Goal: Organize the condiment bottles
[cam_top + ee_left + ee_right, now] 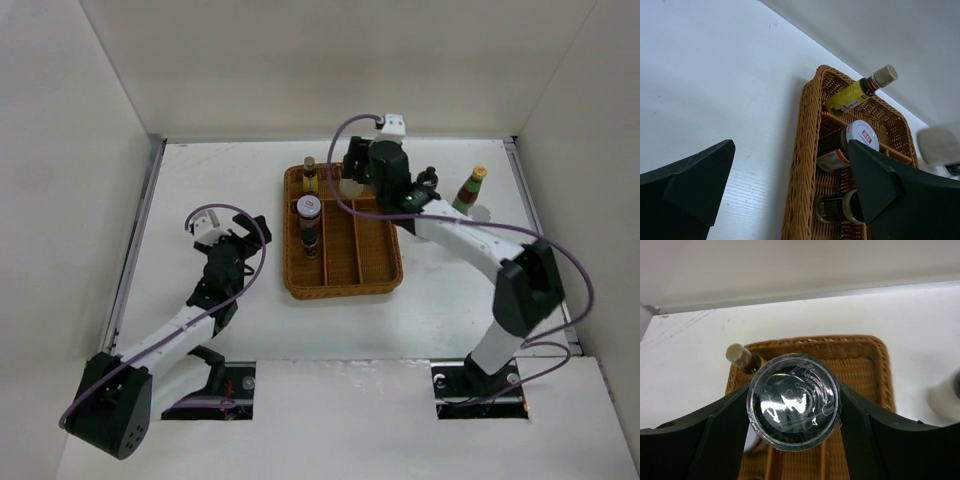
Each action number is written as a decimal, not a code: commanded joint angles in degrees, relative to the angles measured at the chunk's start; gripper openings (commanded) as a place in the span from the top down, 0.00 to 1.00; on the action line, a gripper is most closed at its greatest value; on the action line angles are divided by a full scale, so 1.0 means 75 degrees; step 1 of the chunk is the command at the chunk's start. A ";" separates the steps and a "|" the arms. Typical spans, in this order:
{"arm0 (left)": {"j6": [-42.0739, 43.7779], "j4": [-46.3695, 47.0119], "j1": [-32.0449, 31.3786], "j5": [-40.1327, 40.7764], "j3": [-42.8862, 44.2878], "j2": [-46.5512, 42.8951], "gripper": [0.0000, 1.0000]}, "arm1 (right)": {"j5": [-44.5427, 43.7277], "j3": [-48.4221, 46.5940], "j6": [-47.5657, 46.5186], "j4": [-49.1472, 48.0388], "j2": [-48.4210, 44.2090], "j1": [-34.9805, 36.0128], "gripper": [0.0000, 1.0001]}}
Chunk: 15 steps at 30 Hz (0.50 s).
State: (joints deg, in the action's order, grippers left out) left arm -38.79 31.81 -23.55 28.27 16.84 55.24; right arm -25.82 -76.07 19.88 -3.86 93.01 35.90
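Note:
My right gripper (794, 410) is shut on a pale jar with a dark shiny end (794, 405), one finger pressed against each side, above the far end of the wicker tray (867, 347). In the top view the right gripper (355, 165) hangs over the tray's far middle part. The tray's left side (296, 262) holds three condiment bottles: a yellow-label bottle with a beige cap (310, 175), a white-lidded jar (308, 206) and a small dark jar (309, 240). A yellow-capped sauce bottle (470, 190) stands on the table to the right. My left gripper (240, 235) is open, left of the tray.
The left wrist view looks along the tray's left rim (805, 150), with bare white table to its left. White walls enclose the table on three sides. A blurred white object (945, 395) stands right of the tray.

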 commanded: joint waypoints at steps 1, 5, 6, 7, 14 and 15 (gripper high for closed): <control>-0.0149 0.0621 0.0064 -0.0102 -0.0089 0.0052 0.00 | 0.0572 -0.1385 -0.0154 -0.1092 0.0919 -0.0140 0.48; -0.0149 0.0633 0.0052 -0.0102 -0.0089 0.0099 0.00 | 0.0841 -0.2440 -0.0131 -0.0858 0.2069 -0.0187 0.46; -0.0149 0.0645 0.0052 -0.0102 -0.0089 0.0122 0.00 | 0.0818 -0.2628 -0.0166 -0.0845 0.2303 -0.0187 0.46; -0.0149 0.0668 0.0029 -0.0102 -0.0089 0.0157 0.00 | 0.0795 -0.2839 -0.0166 -0.0764 0.2526 -0.0187 0.46; -0.0161 0.0739 0.0064 -0.0242 -0.0066 0.0286 0.00 | 0.0689 -0.3216 -0.0190 -0.0271 0.3336 -0.0246 0.41; -0.0161 0.0762 0.0064 -0.0242 -0.0066 0.0287 0.00 | 0.0666 -0.3205 -0.0190 -0.0190 0.3395 -0.0246 0.40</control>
State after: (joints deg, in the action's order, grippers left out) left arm -39.46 34.13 -23.38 27.35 16.75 57.45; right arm -20.56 -96.29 18.85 -2.57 119.37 34.52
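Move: The right hand already grips the pale jar by its dark lid; its place, the basket's far compartment just right of the yellow bottle, lies about 10 cm ahead, 6 cm left and 18 cm below. The yellow bottle stands about 10 cm ahead and 13 cm left of this hand, the white-lidded jar level with it and 13 cm left, the black-capped bottle some 6 cm ahead and 18 cm right. From the left hand that place is roughly 20 cm ahead and 27 cm right, slightly below. Keeping its hold on the jar's lid, the right hand swoops down and forward while bearing left, about 9 cm lower, 8 cm farther out and 6 cm to its left, towards the far compartment beside the yellow bottle. The forward and leftward travel comes first and dies away near the end, leaving an almost straight descent, with the wrist tipping down only slightly and the fingers not loosening. ##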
